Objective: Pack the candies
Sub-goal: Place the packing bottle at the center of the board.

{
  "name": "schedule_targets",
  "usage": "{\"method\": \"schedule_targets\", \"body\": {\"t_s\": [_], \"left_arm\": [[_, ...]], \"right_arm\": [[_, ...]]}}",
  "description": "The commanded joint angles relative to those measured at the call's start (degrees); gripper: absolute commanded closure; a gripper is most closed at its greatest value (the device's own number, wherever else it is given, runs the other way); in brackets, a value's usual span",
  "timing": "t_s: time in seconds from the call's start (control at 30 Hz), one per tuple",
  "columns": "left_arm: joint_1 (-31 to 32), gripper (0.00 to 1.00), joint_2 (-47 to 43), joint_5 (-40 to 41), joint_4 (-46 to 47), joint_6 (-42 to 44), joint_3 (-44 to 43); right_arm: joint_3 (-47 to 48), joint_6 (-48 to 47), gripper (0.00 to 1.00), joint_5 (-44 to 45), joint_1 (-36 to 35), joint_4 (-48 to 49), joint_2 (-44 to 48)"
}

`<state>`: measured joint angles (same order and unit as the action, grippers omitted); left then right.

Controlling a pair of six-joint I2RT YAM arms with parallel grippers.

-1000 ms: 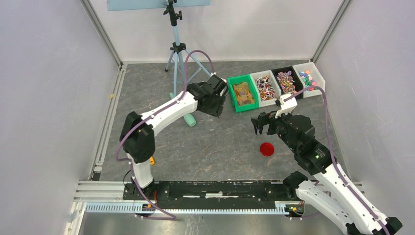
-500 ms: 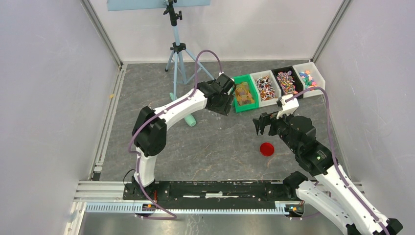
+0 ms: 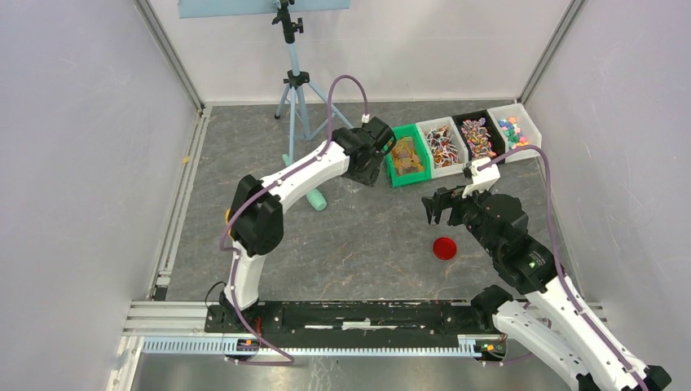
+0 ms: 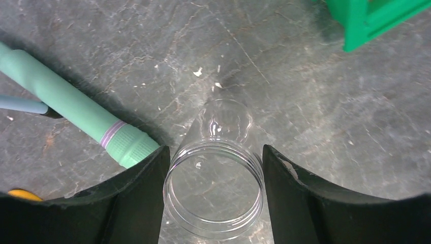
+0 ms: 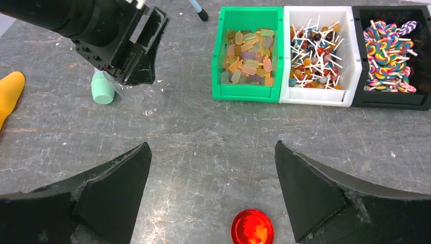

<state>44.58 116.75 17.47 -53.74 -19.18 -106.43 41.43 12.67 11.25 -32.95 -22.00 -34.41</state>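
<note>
My left gripper [image 4: 214,152] is shut on a clear, empty jar [image 4: 213,193], one finger pressed against each side of its threaded mouth. In the top view the left gripper [image 3: 368,169] hovers just left of the green bin [image 3: 405,155]. The candies fill a row of bins: gummy sticks in the green bin [image 5: 247,56], lollipops in the white bin [image 5: 317,53], swirl lollipops in the black bin [image 5: 391,43], and tiny mixed-colour sweets [image 3: 510,128] in the far-right bin. My right gripper [image 5: 212,145] stands wide open above bare table, with the red lid [image 5: 252,227] just below it.
A mint-green cylindrical handle [image 4: 76,109] lies on the table left of the jar. An orange scoop [image 5: 10,89] shows at the left edge of the right wrist view. A tripod [image 3: 295,90] stands at the back. Grey walls enclose the table.
My left gripper has moved only slightly with the jar, staying beside the green bin. The right arm and the red lid have stayed put.
</note>
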Motion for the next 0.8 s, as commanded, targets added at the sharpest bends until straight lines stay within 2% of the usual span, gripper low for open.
{"method": "schedule_targets", "body": {"t_s": [0.0,0.13,0.2,0.3,0.33,0.5,0.63,0.77], "left_arm": [[-0.72,0.38,3.17,6.18,-3.35,2.05,-3.65],[-2.41,0.38,3.24,3.39,-1.5,1.9,-2.37],[-3.14,0.33,2.44,2.18,-0.08,1.65,-1.64],[-3.95,0.13,1.22,-0.59,0.9,1.43,-1.41],[-4.05,0.01,0.52,-1.35,1.17,1.48,-1.41],[-4.54,0.0,-3.19,-2.33,1.33,2.07,-1.63],[-6.06,0.0,-8.44,-2.41,2.43,-0.67,-0.87],[-9.96,0.0,-15.11,2.5,1.96,-5.99,2.54]], "right_arm": [[2.06,0.79,0.02,0.72,0.05,-0.36,0.57],[1.91,1.05,0.02,1.17,0.06,-0.63,1.34],[1.81,1.06,0.02,1.25,0.01,-0.9,1.63],[1.72,1.13,0.02,1.25,-0.01,-1.01,1.63],[1.72,1.13,0.02,1.24,0.06,-1.04,1.54],[1.6,1.14,0.02,0.87,0.03,-0.92,1.09],[0.63,1.57,0.02,-0.73,0.03,0.42,0.96],[0.06,1.67,0.02,-1.85,0.06,0.6,1.01]]}}
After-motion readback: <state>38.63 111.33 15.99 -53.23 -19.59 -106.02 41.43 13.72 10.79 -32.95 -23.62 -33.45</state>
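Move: The left gripper holds the clear packing bottle by its rim; its spot at the board's centre has its middle about 2 cm ahead, 3 cm to the left and 7 cm below that hand. The green candy box lies some 12 cm ahead and 12 cm right of it, 9 cm lower; the mint-green tube about 6 cm ahead and 13 cm left, 11 cm lower. From the idle right hand the spot is roughly 13 cm ahead, 19 cm left and 19 cm down. Bring the left gripper, still pinching the bottle, about 3 cm forward-left and nearly 2 cm down to set it on the board between the tube and the green box. Then open the fingers wide to let go of the rim and lift clear by some 5 cm, drifting slightly left. ##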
